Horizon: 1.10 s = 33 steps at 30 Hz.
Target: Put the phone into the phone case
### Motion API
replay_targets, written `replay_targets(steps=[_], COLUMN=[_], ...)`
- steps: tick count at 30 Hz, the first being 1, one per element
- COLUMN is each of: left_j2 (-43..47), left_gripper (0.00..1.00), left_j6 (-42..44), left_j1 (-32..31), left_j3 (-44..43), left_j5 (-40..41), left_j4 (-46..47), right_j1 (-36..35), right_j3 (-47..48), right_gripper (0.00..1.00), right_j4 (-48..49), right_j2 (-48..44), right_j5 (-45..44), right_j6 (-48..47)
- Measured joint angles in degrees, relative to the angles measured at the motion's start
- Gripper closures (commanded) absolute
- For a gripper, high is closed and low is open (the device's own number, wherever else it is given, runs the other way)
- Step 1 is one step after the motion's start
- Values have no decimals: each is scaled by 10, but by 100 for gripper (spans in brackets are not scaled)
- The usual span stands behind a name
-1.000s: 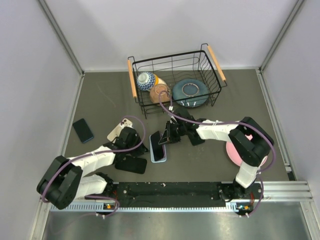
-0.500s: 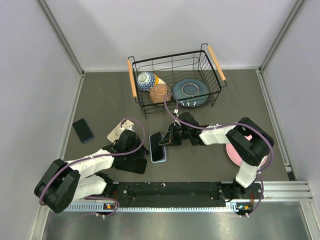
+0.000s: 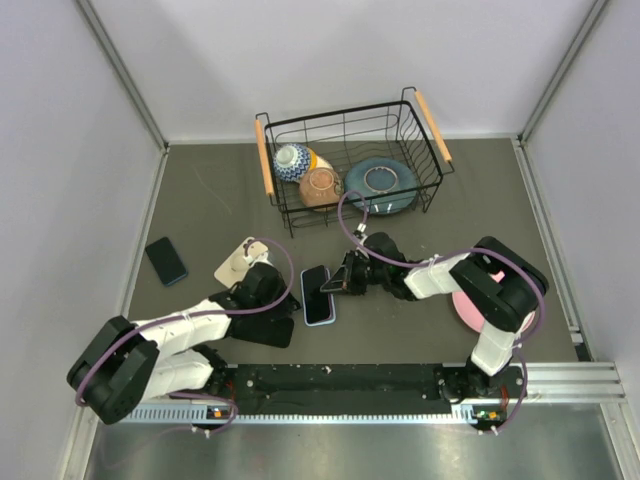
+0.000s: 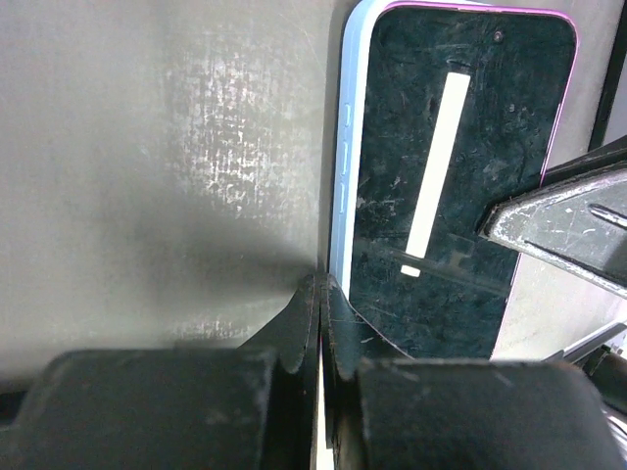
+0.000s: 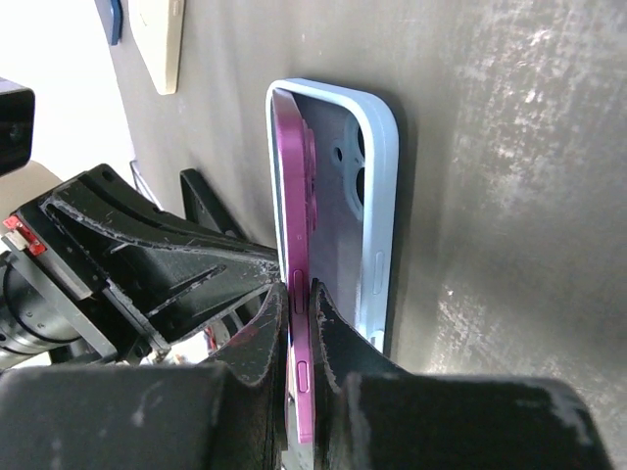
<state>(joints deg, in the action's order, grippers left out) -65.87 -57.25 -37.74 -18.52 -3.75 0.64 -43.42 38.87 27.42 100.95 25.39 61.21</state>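
The phone (image 5: pixel 292 196) has a pink rim and a black screen (image 4: pixel 451 176). It stands tilted on one long edge inside the light blue phone case (image 5: pixel 377 196), which lies flat on the table (image 3: pixel 318 318). My right gripper (image 5: pixel 299 294) is shut on the phone's raised long edge, beside its side buttons. My left gripper (image 4: pixel 321 286) is shut with nothing in it, and its tips press against the case's outer left edge near a corner. In the top view the left gripper (image 3: pixel 292 297) and the right gripper (image 3: pixel 335 284) flank the case.
A wire basket (image 3: pixel 432 125) at the back holds bowls and a dark plate. A dark blue phone (image 3: pixel 166 261), a beige phone (image 3: pixel 238 260) and a black case (image 3: pixel 262 329) lie to the left. A pink plate (image 3: pixel 462 305) sits under the right arm.
The right arm has swung lower, bringing the phone down closer to the case. The left gripper has barely moved, staying beside the case's edge.
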Motion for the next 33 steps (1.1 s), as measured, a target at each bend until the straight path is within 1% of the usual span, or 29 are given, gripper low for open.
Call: replay_targets(steps=[3,4,6,7,9,10,11,12,13,14,16,17,19,21,22,27,33], left_j2=[4,5,11,15,31,45,55,67,75,81,92,96,101,101,98,55,7], left_gripper=[100,100,100,100,100,99,98,96,94,89,85,79,71,65,64,62,59], left_j6=[-3,-5,-10,-12,-14,-13,-12,-9,-6,-2,8,13,23,32,35,46,53], left_j1=[-5,-7,-11,-14,-20,-22,-23,-23,-23,-23,-23,-23,-23,-22,-21,-18,-15], left_j3=[0,0,0,0,0,0,-1,-5,-12,-18,-37,-45,-60,-67,-69,-71,-71], left_j5=[9,12,14,13,11,13,15,20,28,35,49,54,64,68,69,57,21], left_j4=[-3,-5,-12,-17,-31,-41,-50,-65,-80,-91,-112,-118,-123,-123,-123,-120,-99], right_j1=[0,0,-3,-5,-10,-11,-12,-12,-12,-12,-12,-12,-12,-12,-12,-12,-13], right_j3=[-2,-2,-2,-1,-1,-1,-1,-1,0,2,3,3,4,5,5,5,1], right_gripper=[90,84,77,72,68,62,59,56,50,47,40,38,33,32,30,27,26], right_j4=[-5,-12,-29,-48,-91,-114,-130,-146,-165,-182,-205,-217,-233,-242,-244,-237,-200], right_j2=[-2,-5,-15,-23,-42,-54,-64,-75,-89,-100,-119,-131,-148,-154,-154,-153,-132], right_j5=[-6,-8,-13,-18,-26,-33,-36,-41,-48,-54,-64,-69,-79,-82,-83,-76,-61], right_j6=[-1,-2,-6,-10,-19,-25,-29,-32,-39,-44,-52,-57,-65,-77,-80,-94,-105])
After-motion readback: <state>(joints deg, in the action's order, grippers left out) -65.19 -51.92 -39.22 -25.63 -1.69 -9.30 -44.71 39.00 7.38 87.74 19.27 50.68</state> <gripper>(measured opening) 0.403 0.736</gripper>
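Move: The right hand pinches the phone's raised right edge. The case's middle lies about 2 cm left of that hand and 3 cm below, level with it fore and aft; a black phone is some 16 cm right and 6 cm ahead. The case's middle lies 2 cm ahead and 5 cm right of the left hand, nearly at its height. From the left hand, the near black phone is about 9 cm left, 6 cm back; the beige phone 15 cm left, 11 cm ahead. Drawing off to the right about 4 cm, slightly back and up, the right hand opens wide and lets go of the phone's edge, its fingers tipping some 10 degrees steeper, then eases about 1 cm left again. The left fingers, shut against the case's left side, come free, rise about 5 cm, then sink about 3 cm over that side, opening partway. ##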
